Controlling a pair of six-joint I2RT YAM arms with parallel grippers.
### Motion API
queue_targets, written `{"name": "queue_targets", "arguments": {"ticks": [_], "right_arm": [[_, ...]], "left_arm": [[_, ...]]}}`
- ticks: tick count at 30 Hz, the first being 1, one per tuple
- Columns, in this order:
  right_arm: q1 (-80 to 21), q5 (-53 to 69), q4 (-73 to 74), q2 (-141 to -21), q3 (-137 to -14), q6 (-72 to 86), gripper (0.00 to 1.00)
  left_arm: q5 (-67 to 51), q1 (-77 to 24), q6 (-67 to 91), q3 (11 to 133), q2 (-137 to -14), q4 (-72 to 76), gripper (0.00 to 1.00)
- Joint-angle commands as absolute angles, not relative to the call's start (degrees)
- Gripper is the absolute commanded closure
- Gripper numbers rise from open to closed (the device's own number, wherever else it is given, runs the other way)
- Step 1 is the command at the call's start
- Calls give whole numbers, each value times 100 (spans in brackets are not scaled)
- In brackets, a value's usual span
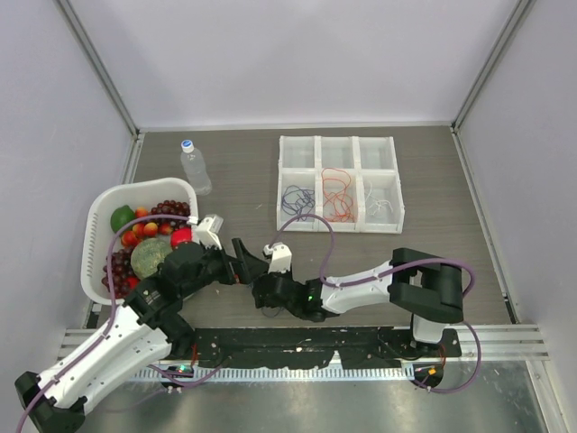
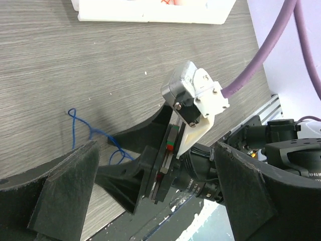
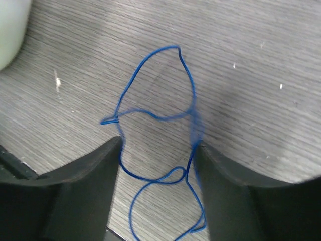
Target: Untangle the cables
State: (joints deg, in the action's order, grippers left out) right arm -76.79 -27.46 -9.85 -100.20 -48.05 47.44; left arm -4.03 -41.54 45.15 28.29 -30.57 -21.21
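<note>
A thin blue cable (image 3: pixel 150 115) lies in loose loops on the grey wood table. My right gripper (image 3: pixel 158 150) stands open low over it, one dark finger on each side of the loops and the right finger touching a strand. The left wrist view shows the same blue cable (image 2: pixel 75 123) beside the right gripper's fingers (image 2: pixel 125 178). My left gripper (image 2: pixel 155 155) is wide open around the right gripper's body and holds nothing. In the top view both grippers meet near the table's front, left (image 1: pixel 245 262) and right (image 1: pixel 264 296). Purple-blue (image 1: pixel 296 200), orange (image 1: pixel 336 194) and white cables (image 1: pixel 383 206) lie in separate tray compartments.
A white compartment tray (image 1: pixel 338 225) stands at the back centre. A white basket (image 1: pixel 95 236) full of fruit sits at the left, close to the left arm. A water bottle (image 1: pixel 195 165) stands behind it. A metal rail (image 1: pixel 361 347) runs along the near edge.
</note>
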Motion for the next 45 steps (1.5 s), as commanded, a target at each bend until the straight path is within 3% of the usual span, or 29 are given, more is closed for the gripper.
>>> {"name": "queue_targets", "arguments": {"ticks": [1, 4, 7, 10, 11, 20, 28, 34, 38, 45], "right_arm": [[-7717, -3392, -228, -10274, -4922, 4737, 44], [-7717, -3542, -237, -10292, -4939, 4764, 64], [-7717, -3699, -281, -10213, -4904, 4781, 76], [-7717, -3875, -281, -9959, -4756, 4755, 97], [-7708, -3954, -281, -9871, -4720, 4737, 99], [-7322, -4131, -194, -7964, -4359, 4149, 99], [-5242, -3596, -272, -6724, -4763, 3236, 99], [-3458, -2586, -334, -7678, -5905, 2997, 99], [-2771, -2427, -53, -8829, -7082, 2848, 99], [-1882, -1047, 675, -10888, -9181, 3304, 99]], "left_arm": [[-325, -4157, 4412, 3067, -3041, -2109, 0], [-185, -4157, 4360, 3172, -2831, -2258, 0], [139, -4157, 4272, 3252, -2567, -2416, 0], [386, -4157, 4210, 3305, -2321, -2548, 0], [448, -4157, 4201, 3313, -2259, -2575, 0], [633, -4157, 4017, 3252, -2162, -2365, 0], [-148, -4157, 3631, 3041, -2294, -1916, 0], [-378, -4201, 3138, 3103, -2242, -1925, 0], [-430, -4368, 3295, 2962, -2136, -1767, 0], [-211, -4605, 3314, 2690, -1969, -1749, 0]]}}
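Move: The loose blue cable lies just under the right hand, about 1 cm ahead, 1 cm to its right and 2 cm below. From this hand, the white tray's empty back-middle compartment is some 38 cm ahead and 24 cm right, the purple cable in the tray 25 cm ahead and 12 cm right, and the orange cable 27 cm ahead and 24 cm right, all near its height. From the left hand, the blue cable is about 5 cm right, 2 cm back and 16 cm below. The right fingers pinch the blue cable, closing as the hand eases a few centimetres right and slightly down. They lift it off and carry it roughly 36 cm forward, 23 cm right and 20 cm up, past the front compartments to over the tray's back row, turning some 40 degrees clockwise and tipping up. The left hand, still open, rises about 4 cm, swaying left and back, its fingers tilting up. ##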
